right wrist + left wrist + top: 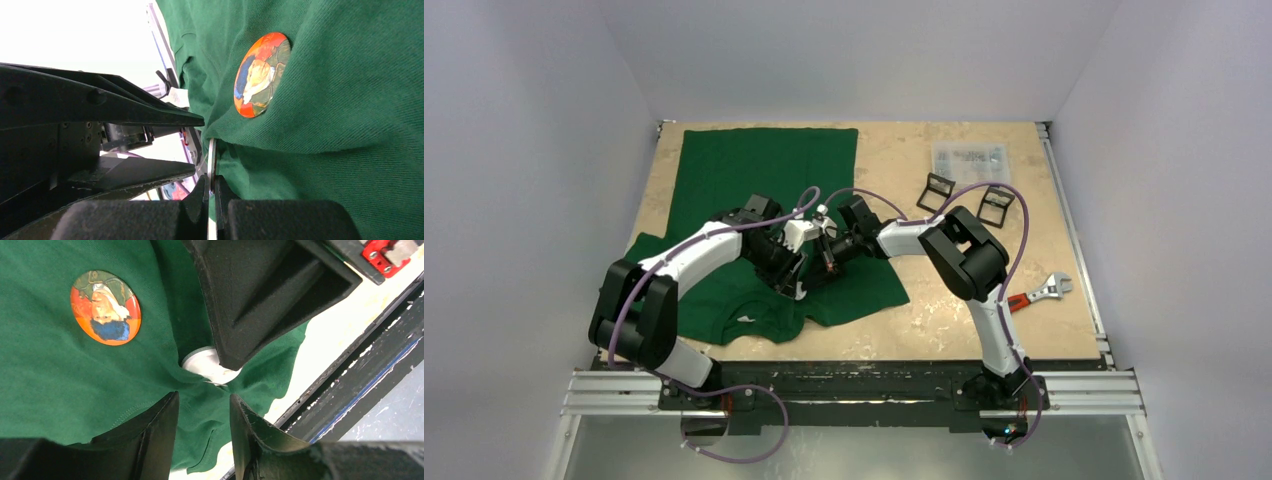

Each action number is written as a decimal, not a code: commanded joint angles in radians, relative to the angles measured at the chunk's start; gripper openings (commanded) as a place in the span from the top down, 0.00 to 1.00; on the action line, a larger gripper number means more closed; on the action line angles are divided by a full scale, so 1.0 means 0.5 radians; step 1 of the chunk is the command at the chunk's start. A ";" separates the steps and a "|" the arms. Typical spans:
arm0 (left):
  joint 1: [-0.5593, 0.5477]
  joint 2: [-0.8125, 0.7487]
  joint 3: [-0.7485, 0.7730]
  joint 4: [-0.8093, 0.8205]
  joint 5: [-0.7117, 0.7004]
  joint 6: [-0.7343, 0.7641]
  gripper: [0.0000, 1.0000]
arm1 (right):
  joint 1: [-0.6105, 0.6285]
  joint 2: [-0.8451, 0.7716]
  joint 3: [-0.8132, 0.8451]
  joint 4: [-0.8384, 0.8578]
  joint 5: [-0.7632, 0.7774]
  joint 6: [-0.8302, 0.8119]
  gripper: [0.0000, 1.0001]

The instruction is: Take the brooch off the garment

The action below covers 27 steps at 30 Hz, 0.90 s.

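Note:
The dark green garment [744,170] lies spread on the left half of the table. A round orange picture brooch [105,307] sits pinned flat on its cloth and shows again in the right wrist view [261,75]. My right gripper [210,182] is shut on the rim of a thin white disc [211,160], with cloth bunched tightly against the disc [207,367]. My left gripper [204,397] faces it, jaws apart on either side of a ridge of green cloth [200,415]. Both grippers meet over the shirt's upper part [814,255].
A red-handled wrench [1041,292] lies at the right edge. Two small black frames [936,190] [996,203] and a clear plastic box [969,158] sit at the back right. The metal rail [874,385] runs along the table's near edge, close below the shirt's collar.

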 commanded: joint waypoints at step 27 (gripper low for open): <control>-0.034 0.083 0.103 -0.037 0.179 -0.061 1.00 | -0.037 -0.081 0.061 -0.014 0.003 0.004 1.00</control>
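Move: The pale brooch, held on edge at the lifted garment fold, is about 2 cm to the left hand's right, 1 cm ahead and 1 cm below; its thin open pin points into the gap between the left fingers. The orange brooch lies about 5 cm farther out than the pale one and lower. The white collar label is roughly 9 cm left of the left hand and 5 cm back. The right fingers already hold the pale brooch, its middle about 1 cm left of that hand. Edging about 1 cm to its right and nearly as far back, with a slight tilt of some 5 degrees, the left hand shuts its half-open fingers fully at the pale brooch's pin, their tips seeming to pinch it just beside the garment fold. The right hand stays practically in place and keeps its grip on the brooch's rim. ##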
